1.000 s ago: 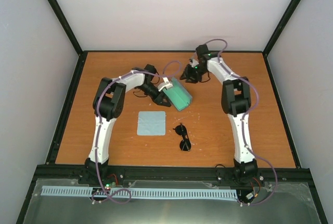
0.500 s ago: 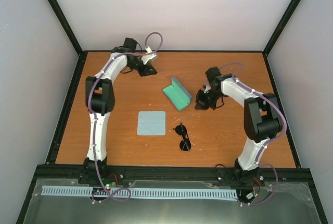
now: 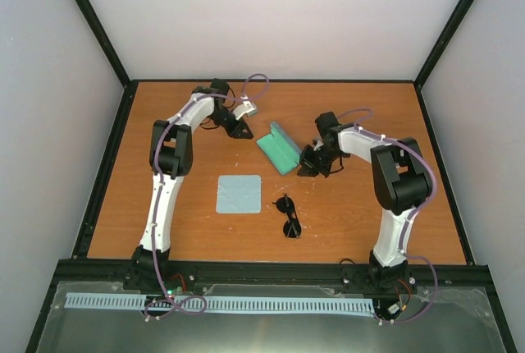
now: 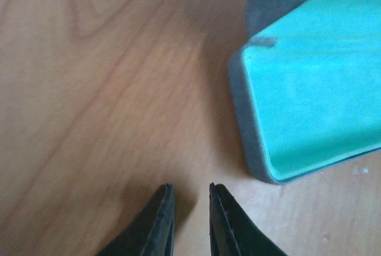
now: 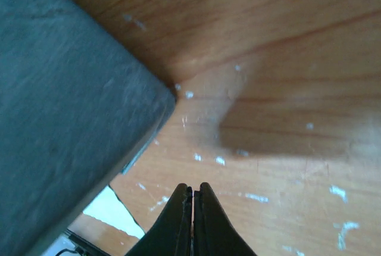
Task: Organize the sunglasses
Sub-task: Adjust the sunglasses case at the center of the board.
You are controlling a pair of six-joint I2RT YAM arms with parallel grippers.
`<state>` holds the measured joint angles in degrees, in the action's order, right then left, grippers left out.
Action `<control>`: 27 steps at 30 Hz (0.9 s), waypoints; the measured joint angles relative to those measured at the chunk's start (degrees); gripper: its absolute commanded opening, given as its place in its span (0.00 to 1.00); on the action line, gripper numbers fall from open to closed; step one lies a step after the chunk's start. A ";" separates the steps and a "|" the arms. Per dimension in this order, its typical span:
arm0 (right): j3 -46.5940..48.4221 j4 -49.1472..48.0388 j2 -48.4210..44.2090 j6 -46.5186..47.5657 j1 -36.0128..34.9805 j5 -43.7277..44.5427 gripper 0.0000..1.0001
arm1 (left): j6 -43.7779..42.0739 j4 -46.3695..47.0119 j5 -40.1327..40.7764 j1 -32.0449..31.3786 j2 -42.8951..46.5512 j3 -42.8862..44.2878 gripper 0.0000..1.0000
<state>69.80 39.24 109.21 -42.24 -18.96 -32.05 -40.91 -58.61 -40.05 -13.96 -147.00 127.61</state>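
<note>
The sunglasses (image 3: 288, 217), small and black with round dark lenses, lie on the table in front of the open case (image 3: 279, 148); neither gripper is near them. The case lies open, grey-blue outside with its green lining (image 4: 315, 83) up. My left gripper (image 3: 243, 131) (image 4: 190, 192) hovers just left of the case, its fingers a small gap apart with nothing between them. My right gripper (image 3: 305, 169) (image 5: 193, 188) is shut and empty, low over the table at the case's right side, beside its grey shell (image 5: 59, 95).
A pale blue square cloth (image 3: 239, 194) lies flat left of the sunglasses. The wooden table (image 3: 353, 213) is fenced by a black frame, with white walls behind and at both sides.
My left gripper left the case, swung back and to the left, then came back beside the case's left end. My right gripper moved from the back down to the case's right side and shut.
</note>
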 measured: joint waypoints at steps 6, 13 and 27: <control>2.12 -0.96 4.07 -0.26 -0.11 0.33 0.03 | 0.09 0.79 -2.29 -0.52 0.42 -3.30 0.21; 4.94 -1.79 5.79 -0.50 -0.02 1.75 0.03 | 0.72 1.81 -4.44 -1.29 0.83 -4.94 0.21; 12.28 2.01 10.51 0.90 2.03 4.59 0.03 | 1.99 2.99 -6.10 -1.07 4.46 -12.44 0.20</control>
<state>82.08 41.25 119.72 -41.34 -16.93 -27.46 -38.92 -55.61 -46.15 -15.03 -142.54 115.18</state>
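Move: The open sunglasses case lies askew between the hands: its middle is about 6 cm back and 8 cm right of the left hand, and about 10 cm ahead and 5 cm left of the right hand, 1 cm or so lower than both. From the right hand, the light-blue cloth is some 15 cm left and 7 cm back, while the sunglasses are about 3 cm left and 15 cm back. The right hand's shut fingertips come against the case's near right corner and push it forward, travelling about 5 cm in all and sinking 2 cm, mostly early on. Meanwhile the left fingers, still slightly parted, meet the case's left end and press it back towards the base, moving some 4 cm with a slight shift right at first. ##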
